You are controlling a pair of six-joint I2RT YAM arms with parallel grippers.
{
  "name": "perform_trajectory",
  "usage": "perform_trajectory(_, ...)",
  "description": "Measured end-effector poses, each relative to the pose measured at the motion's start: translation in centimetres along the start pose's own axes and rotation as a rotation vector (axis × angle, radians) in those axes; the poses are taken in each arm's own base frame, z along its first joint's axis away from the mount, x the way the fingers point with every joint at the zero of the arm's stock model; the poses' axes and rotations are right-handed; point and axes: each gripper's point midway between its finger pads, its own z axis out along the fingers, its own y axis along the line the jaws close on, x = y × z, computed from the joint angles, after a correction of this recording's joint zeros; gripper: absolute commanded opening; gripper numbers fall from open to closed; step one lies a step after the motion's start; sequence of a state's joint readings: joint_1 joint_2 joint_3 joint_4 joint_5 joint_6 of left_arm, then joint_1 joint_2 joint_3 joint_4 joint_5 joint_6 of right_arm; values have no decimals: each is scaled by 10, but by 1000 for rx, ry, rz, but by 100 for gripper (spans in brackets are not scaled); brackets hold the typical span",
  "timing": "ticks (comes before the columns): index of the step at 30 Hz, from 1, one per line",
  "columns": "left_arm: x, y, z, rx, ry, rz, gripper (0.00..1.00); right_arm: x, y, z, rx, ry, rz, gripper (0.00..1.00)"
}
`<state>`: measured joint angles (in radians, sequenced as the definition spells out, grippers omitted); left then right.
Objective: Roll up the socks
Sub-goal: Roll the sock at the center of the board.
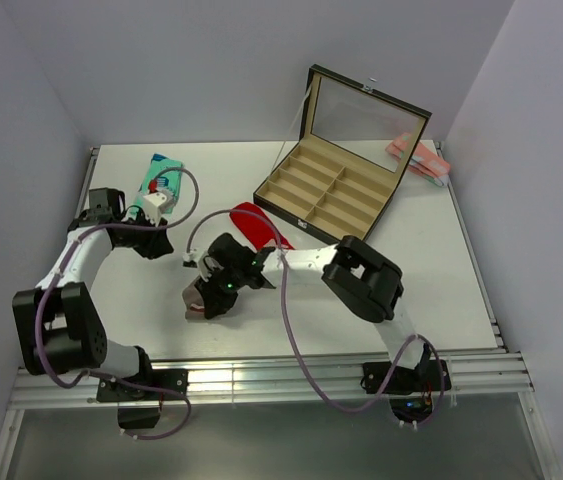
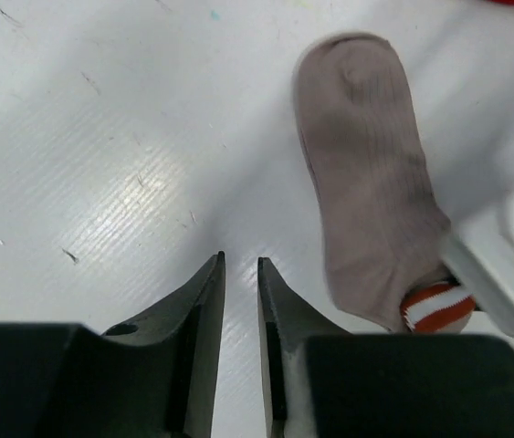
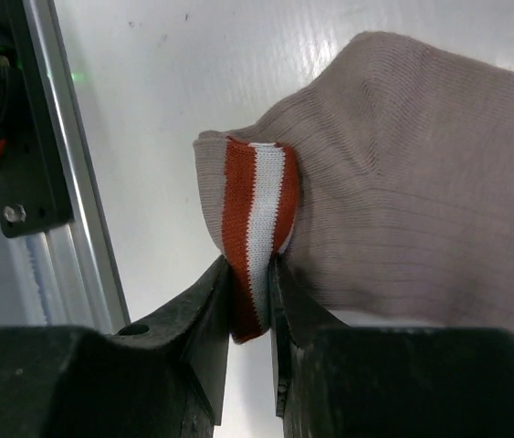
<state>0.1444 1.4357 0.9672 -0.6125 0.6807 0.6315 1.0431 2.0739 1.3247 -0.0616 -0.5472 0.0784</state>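
Note:
One of the socks [image 3: 421, 182] lies flat on the white table, showing a taupe ribbed side and a red-and-white striped cuff [image 3: 257, 228]. My right gripper [image 3: 249, 260] is shut on that cuff, near the table's front edge [image 1: 204, 298]. In the left wrist view the same sock [image 2: 366, 192] stretches away to the right of my left gripper [image 2: 240, 260]. That gripper's jaws stand a narrow gap apart with only bare table between them, left of the sock in the top view [image 1: 161, 243]. A bright red sock [image 1: 254, 224] lies flat behind the right gripper.
A teal sock with white print [image 1: 158, 175] lies at the back left, beside the left arm. A dark box with tan compartments [image 1: 291, 205] stands open at the back centre. A pale pink bundle [image 1: 416, 155] lies at the back right. A metal rail [image 3: 74, 182] runs along the front edge.

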Motion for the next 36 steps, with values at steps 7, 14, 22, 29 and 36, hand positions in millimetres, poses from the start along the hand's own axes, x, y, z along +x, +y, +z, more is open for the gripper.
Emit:
perform_trajectory(7,21,-17,-6,-16,8,142,36,-13,-5,12,-133,85,121,15)
perform_trajectory(14,34,-56,-1,40,26,369,44,-14,-9,10,-238,127,319,15)
perform_trajectory(22,62,-97,12,165,93,515,50,-15,-17,6,-265,138,497,15)
perform_trajectory(29,73,-107,16,220,124,553,50,-16,-17,7,-286,143,558,15)
perform_trajectory(36,91,-112,22,280,187,510,49,-16,-17,8,-295,145,587,15)
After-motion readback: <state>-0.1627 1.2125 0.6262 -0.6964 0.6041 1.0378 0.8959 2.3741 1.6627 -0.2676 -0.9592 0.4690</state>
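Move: The striped cuff roll, pinched in the right fingers, lies about 14 cm back, 9 cm to the right and 7 cm below the left hand. From the left hand, the red sock lies some 22 cm right and 2 cm ahead, and the teal sock 14 cm ahead and 1 cm left, both on the table. For the right hand, which holds the roll, the flat body of the brown sock lies about 7 cm ahead and 3 cm right. Back about 12 cm, the left hand swings towards the held roll, also some 6 cm right and 6 cm down, turning some 30 degrees clockwise while its fingers spread to about half open around the roll's free end. The right hand keeps its pinch on the striped cuff, rolls its wrist over nearly 40 degrees and eases forward a couple of centimetres, towards the sock's body. ##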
